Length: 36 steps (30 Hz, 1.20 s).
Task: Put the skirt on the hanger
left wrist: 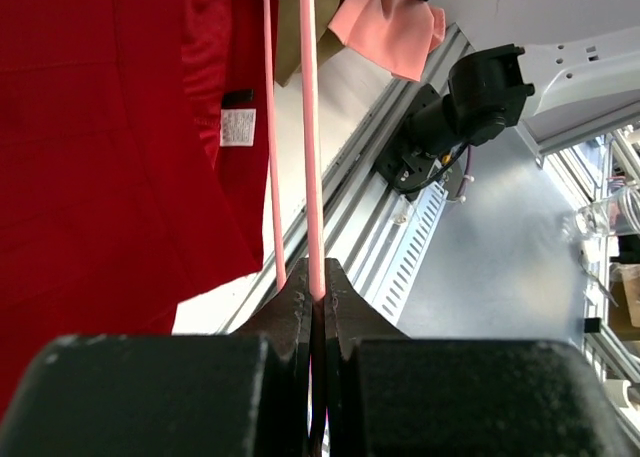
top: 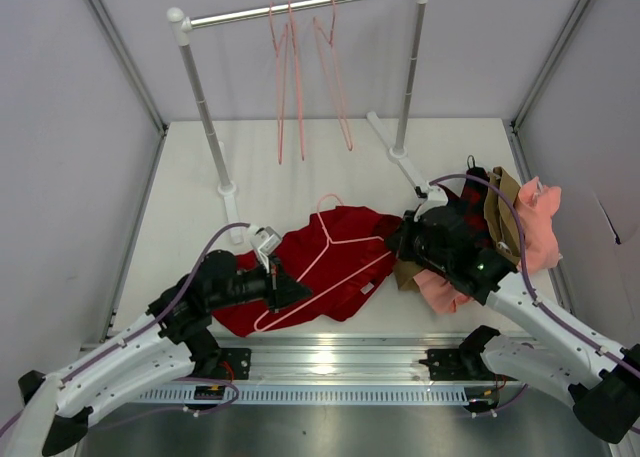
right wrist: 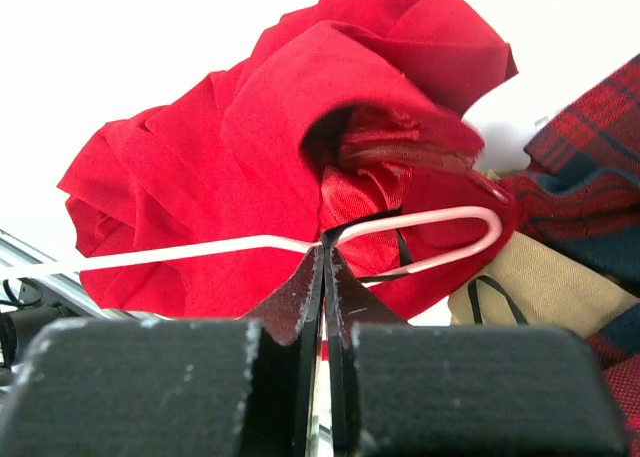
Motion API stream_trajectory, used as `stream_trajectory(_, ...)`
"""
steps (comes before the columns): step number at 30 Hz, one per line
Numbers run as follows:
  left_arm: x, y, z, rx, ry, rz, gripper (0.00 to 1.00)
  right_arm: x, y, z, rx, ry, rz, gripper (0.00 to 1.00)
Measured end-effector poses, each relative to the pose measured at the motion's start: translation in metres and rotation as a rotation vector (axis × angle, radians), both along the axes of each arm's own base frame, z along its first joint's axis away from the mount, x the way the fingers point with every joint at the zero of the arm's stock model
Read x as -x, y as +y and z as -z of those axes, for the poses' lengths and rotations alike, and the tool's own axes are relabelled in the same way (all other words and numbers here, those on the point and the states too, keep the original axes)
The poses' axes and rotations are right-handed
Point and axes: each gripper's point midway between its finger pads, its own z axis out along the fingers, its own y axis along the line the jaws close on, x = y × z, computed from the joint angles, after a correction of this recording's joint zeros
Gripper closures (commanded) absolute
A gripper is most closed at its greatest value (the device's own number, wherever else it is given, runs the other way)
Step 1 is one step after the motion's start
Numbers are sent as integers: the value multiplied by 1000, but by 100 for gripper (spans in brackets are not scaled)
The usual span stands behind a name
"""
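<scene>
The deep-red skirt [top: 345,277] lies crumpled across the middle of the table. A thin salmon-pink hanger [top: 352,241] is held up above it, hook pointing to the back. My left gripper [top: 298,294] is shut on the hanger wire [left wrist: 310,127] near its lower left corner, over the skirt [left wrist: 100,127]. My right gripper [top: 398,242] is at the skirt's right end, shut on a black loop of the skirt [right wrist: 250,127], right at a notch in the hanger [right wrist: 180,249] near its bent shoulder end.
A clothes rack [top: 300,7] stands at the back with more pink hangers [top: 290,77] on its rail. To the right lie a red-and-black plaid garment [top: 455,222], a tan piece [top: 500,212] and a salmon-pink garment [top: 540,227]. A metal rail [top: 330,362] runs along the near edge.
</scene>
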Motion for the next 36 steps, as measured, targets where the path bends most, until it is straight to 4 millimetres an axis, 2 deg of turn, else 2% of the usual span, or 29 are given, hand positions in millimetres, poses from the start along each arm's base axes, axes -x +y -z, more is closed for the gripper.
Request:
stream_trajectory(7,-2,-7,4,15,-53,16,100,10,4,1,6,29,-66,97)
stream_trajectory(10,-1,-9,4,22,-74,25,100,15,3,3,17,50,-85,89)
stream_trajectory(11,-1,-10,2,26,-84,26,100,15,2,2,21,59,-86,77)
stream_trajectory(13,-1,-10,-3,40,-106,26,100,16,-1,0,22,71,-82,68)
stream_trajectory(14,-1,-10,-5,47,-118,29,100,16,-3,-2,27,80,-80,58)
stream_trajectory(17,0,-10,-13,68,-152,35,100,13,-14,-13,32,92,-44,37)
stream_trajectory(18,0,-9,-15,72,-163,37,100,11,-18,-18,31,91,-26,12)
stream_trajectory(22,-1,-8,-20,77,-194,32,100,6,-35,-48,17,62,32,9)
stream_trajectory(26,-5,-9,-32,80,-230,27,100,3,-42,-99,-38,-29,59,1)
stream_trajectory(29,-10,-11,-42,73,-255,22,100,4,-43,-131,-86,-99,67,1)
stream_trajectory(31,-14,-14,-51,66,-269,15,100,5,-40,-143,-122,-129,60,2)
stream_trajectory(36,-24,-20,-72,34,-313,7,100,10,-22,-157,-200,-178,-41,5)
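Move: My right hand is shut on the skirt's black strap, with the hanger's right end just past my fingertips, about 2 cm ahead and 3 cm right. The skirt's middle lies about 20 cm left, 5 cm back and 13 cm below; a plaid garment lies some 13 cm right, 8 cm ahead, equally low. My left hand grips the hanger's left part, with that right end roughly 15 cm ahead and 24 cm right of it, and the skirt's middle 8 cm ahead, level sideways, 14 cm below. With my right hand I draw back 1 to 2 cm, open wide to let go of the strap at the hanger's right end, shift about 4 cm right, then climb roughly 15 cm, easing back left at the top. My left hand keeps its pinch on the hanger, slips slightly right, then lifts about 7 cm and a little forward, rolling nearly 20 degrees so the hook side tips up. ##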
